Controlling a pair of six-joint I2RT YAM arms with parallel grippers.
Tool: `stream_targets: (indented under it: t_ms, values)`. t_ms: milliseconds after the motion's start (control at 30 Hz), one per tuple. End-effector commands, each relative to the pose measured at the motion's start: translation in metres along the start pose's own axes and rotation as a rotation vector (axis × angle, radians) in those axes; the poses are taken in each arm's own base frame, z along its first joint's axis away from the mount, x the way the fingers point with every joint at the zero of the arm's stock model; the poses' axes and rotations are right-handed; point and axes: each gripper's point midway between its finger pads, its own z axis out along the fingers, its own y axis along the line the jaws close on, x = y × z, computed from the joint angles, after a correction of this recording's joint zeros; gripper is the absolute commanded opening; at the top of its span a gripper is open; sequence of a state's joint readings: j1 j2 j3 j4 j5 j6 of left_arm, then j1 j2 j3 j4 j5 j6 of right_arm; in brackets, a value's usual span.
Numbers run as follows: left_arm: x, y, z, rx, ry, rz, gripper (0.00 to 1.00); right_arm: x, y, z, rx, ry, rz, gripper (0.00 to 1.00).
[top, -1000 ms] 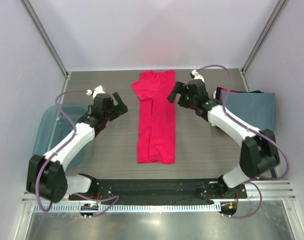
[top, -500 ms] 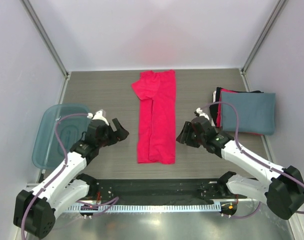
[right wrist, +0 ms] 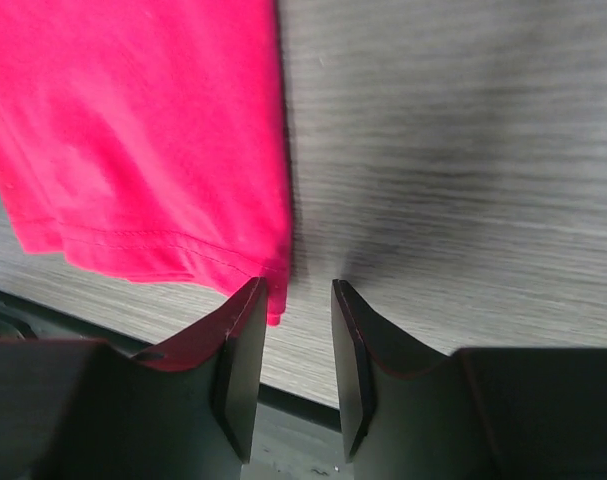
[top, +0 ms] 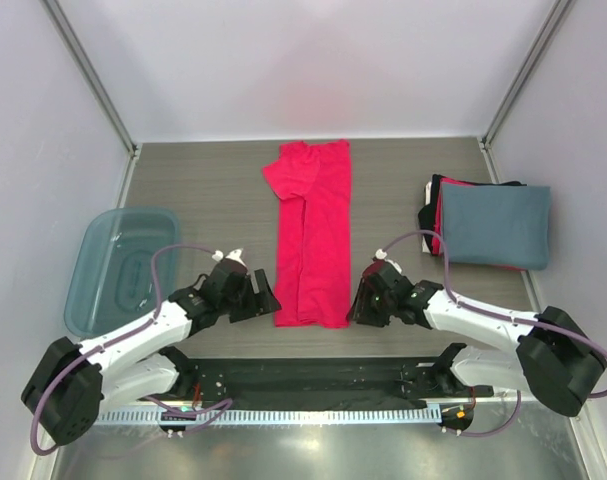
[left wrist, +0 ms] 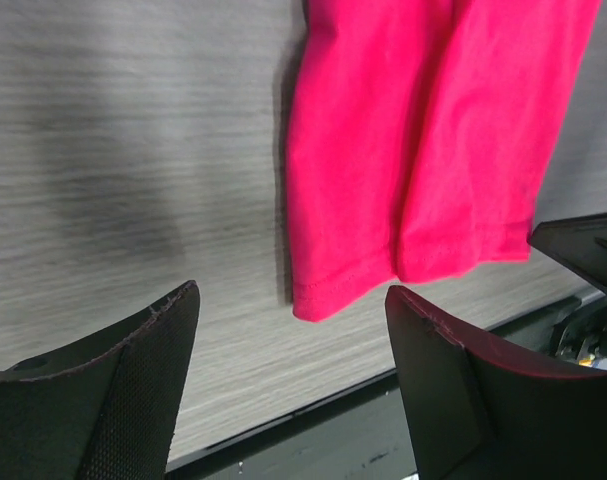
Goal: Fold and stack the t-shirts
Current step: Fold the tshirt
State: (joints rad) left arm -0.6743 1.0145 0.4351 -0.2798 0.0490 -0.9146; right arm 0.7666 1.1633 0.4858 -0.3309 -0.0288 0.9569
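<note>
A bright pink-red t-shirt [top: 313, 250] lies folded into a long strip down the middle of the table, its hem toward the arms. My left gripper [top: 264, 299] sits low beside the hem's left corner. Its jaws stand wide open, and the hem [left wrist: 328, 295] lies just ahead of the gap in the left wrist view. My right gripper [top: 358, 301] is at the hem's right corner. Its jaws are open by a narrow gap, with the shirt's corner [right wrist: 274, 312] against the left finger's inner edge. A slate blue-grey t-shirt [top: 495, 225] tops a folded stack showing red [top: 445, 206] and black [top: 430, 212] edges.
A translucent blue bin [top: 113, 270] stands at the left edge of the table. The black base strip [top: 303, 375] runs along the near edge, just behind both grippers. The stack sits at the right wall.
Both arms have drawn back from the shirt's far end to its near hem. Both grippers have narrowed, the right one far more than the left.
</note>
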Motion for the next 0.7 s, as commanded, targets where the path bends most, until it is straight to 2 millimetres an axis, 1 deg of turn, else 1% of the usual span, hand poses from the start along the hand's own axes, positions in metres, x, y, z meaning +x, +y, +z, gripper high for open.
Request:
stream_targets:
  t_ms: [0, 133, 267, 300, 367, 400, 467, 500, 667]
  values:
    - [0.005, -0.008, 0.004, 0.016, 0.000, -0.019, 0.75, 0.007, 0.014, 0.003, -0.072, 0.015, 0.044, 0.38]
    - [0.013, -0.004, 0.010, -0.006, 0.025, -0.031, 0.72, 0.012, 0.015, 0.007, -0.083, 0.023, 0.049, 0.38]
    - [0.015, -0.008, 0.012, 0.009, 0.035, -0.044, 0.67, 0.013, 0.019, 0.010, -0.096, 0.028, 0.051, 0.37]
    - [0.017, -0.008, 0.012, 0.010, 0.039, -0.046, 0.65, 0.014, 0.019, 0.011, -0.098, 0.032, 0.049, 0.29]
    - [0.018, -0.008, 0.012, 0.014, 0.047, -0.047, 0.62, 0.015, 0.018, 0.012, -0.095, 0.038, 0.043, 0.20]
    - [0.019, -0.009, 0.012, 0.015, 0.052, -0.047, 0.61, 0.015, 0.018, 0.012, -0.094, 0.037, 0.045, 0.12]
    - [0.020, -0.009, 0.013, 0.017, 0.057, -0.054, 0.56, 0.015, 0.018, 0.010, -0.099, 0.032, 0.048, 0.04]
    - [0.022, -0.009, 0.013, 0.016, 0.064, -0.055, 0.54, 0.015, 0.018, 0.009, -0.101, 0.030, 0.049, 0.01]
    - [0.027, -0.007, 0.017, 0.017, 0.072, -0.073, 0.47, 0.018, 0.013, 0.007, -0.089, 0.034, 0.047, 0.01]
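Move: The t-shirt's near right corner lies about 2 cm to the right hand's left, 1 cm back and 2 cm below it; the folded stack is some 26 cm to that hand's right and 20 cm farther out. For the left hand, the near left corner is roughly 2 cm to the right, 2 cm back and 4 cm down, with the empty bin about 26 cm to its left and 9 cm ahead. Leftward by nearly 2 cm onto the near right corner, easing about 1 cm back and 1 cm down, goes the right hand; its fingers, already partly closed, then shut and pinch the hem corner. The left hand sinks about 2 cm while drifting back and right over the near left corner, its fingers narrowing from three-quarters to half open without gripping. ##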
